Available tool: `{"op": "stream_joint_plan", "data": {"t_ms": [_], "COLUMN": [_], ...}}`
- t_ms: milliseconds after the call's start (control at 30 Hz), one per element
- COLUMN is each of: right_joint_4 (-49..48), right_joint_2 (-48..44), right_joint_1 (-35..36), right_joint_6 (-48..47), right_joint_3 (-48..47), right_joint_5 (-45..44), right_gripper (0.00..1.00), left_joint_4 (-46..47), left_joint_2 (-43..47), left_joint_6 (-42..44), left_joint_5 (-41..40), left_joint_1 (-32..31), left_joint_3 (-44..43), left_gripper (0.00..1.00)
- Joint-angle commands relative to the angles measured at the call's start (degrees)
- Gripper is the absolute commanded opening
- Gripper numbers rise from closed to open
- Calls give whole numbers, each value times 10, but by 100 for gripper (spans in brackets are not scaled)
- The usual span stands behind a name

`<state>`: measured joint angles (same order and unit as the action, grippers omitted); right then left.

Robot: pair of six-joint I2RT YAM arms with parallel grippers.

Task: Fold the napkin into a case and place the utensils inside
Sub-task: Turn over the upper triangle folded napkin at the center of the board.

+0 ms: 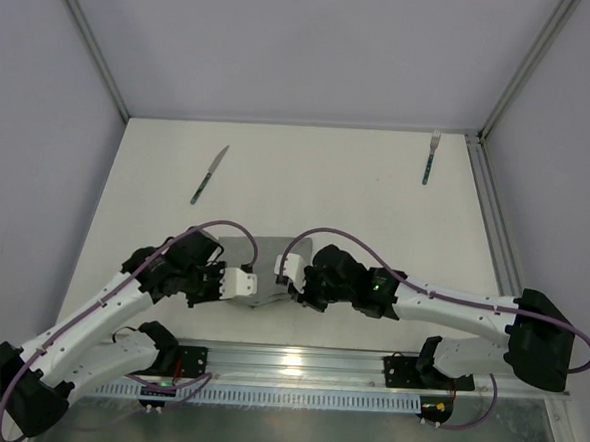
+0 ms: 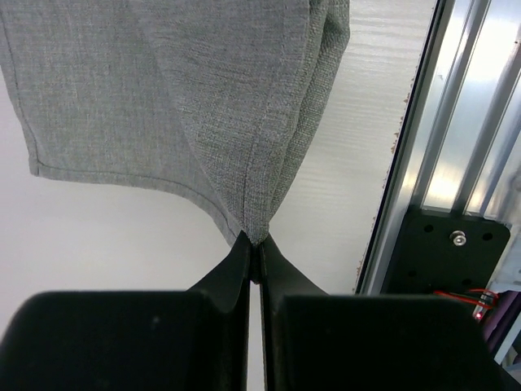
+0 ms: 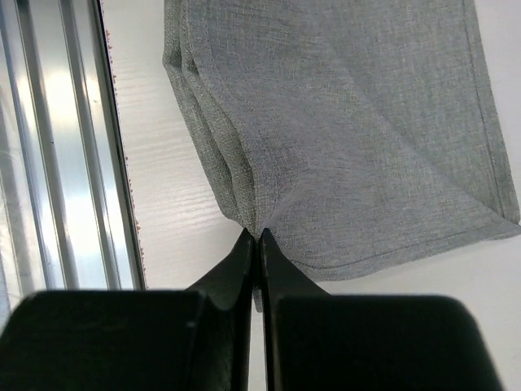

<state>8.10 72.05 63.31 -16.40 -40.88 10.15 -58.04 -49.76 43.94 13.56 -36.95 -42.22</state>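
Observation:
The grey napkin (image 1: 264,269) lies folded near the table's front edge, between the two wrists. My left gripper (image 2: 256,244) is shut on its near left corner, and the cloth (image 2: 203,106) fans away from the pinch. At the near right corner my right gripper (image 3: 259,236) is shut on the fabric (image 3: 350,130), whose folded layers bunch at the jaws. In the top view both grippers, left (image 1: 249,284) and right (image 1: 284,272), stand apart, one at each side of the napkin. The knife (image 1: 209,174) lies at the far left. The fork (image 1: 430,156) lies at the far right. No case shows.
An aluminium rail (image 1: 296,361) runs along the table's near edge, close behind both wrists, also the rail (image 2: 444,155) and the rail (image 3: 57,147) in the wrist views. White walls and metal posts (image 1: 530,65) bound the white table (image 1: 327,193).

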Motion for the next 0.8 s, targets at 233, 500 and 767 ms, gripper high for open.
{"op": "stream_joint_plan", "data": {"t_ms": [233,500,767], "right_joint_4": [227,349,347], "right_joint_2": [-29,-20,-36], "right_joint_1": [-13,-13,-13], "right_joint_6": [-13,-4,40], "right_joint_3": [-169,-283,-306], "right_joint_5": [99,200,274], "right_gripper": [3,3,3], "left_joint_4": [-159,-295,-372], "left_joint_2": [4,-15,-25], "left_joint_6": [49,72,70], "left_joint_5": [-20,-4,30], "left_joint_1": [14,14,14], "left_joint_3": [-127,-237,-278], "left_gripper": [0,0,0]}}
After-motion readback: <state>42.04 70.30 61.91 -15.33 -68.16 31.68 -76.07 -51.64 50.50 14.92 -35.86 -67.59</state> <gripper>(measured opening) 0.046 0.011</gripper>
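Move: About 10 cm ahead of both hands and 8 cm below them lies the middle of the napkin, some 13 cm to the right of the left hand and 13 cm to the left of the right hand. Each hand already pinches its own near corner. The board's near edge runs roughly 8 cm straight behind the left hand and 9 cm below it; the knife lies about 38 cm ahead of that hand and 8 cm to its left. Lifting together with the napkin's near corners still pinched, both hands go quickly up, the left almost straight by about 11 cm. The right climbs some 12 cm while drawing back about 6 cm towards the board's near edge, the last part nearly level, and turns about 15 degrees counter-clockwise as it tilts. ##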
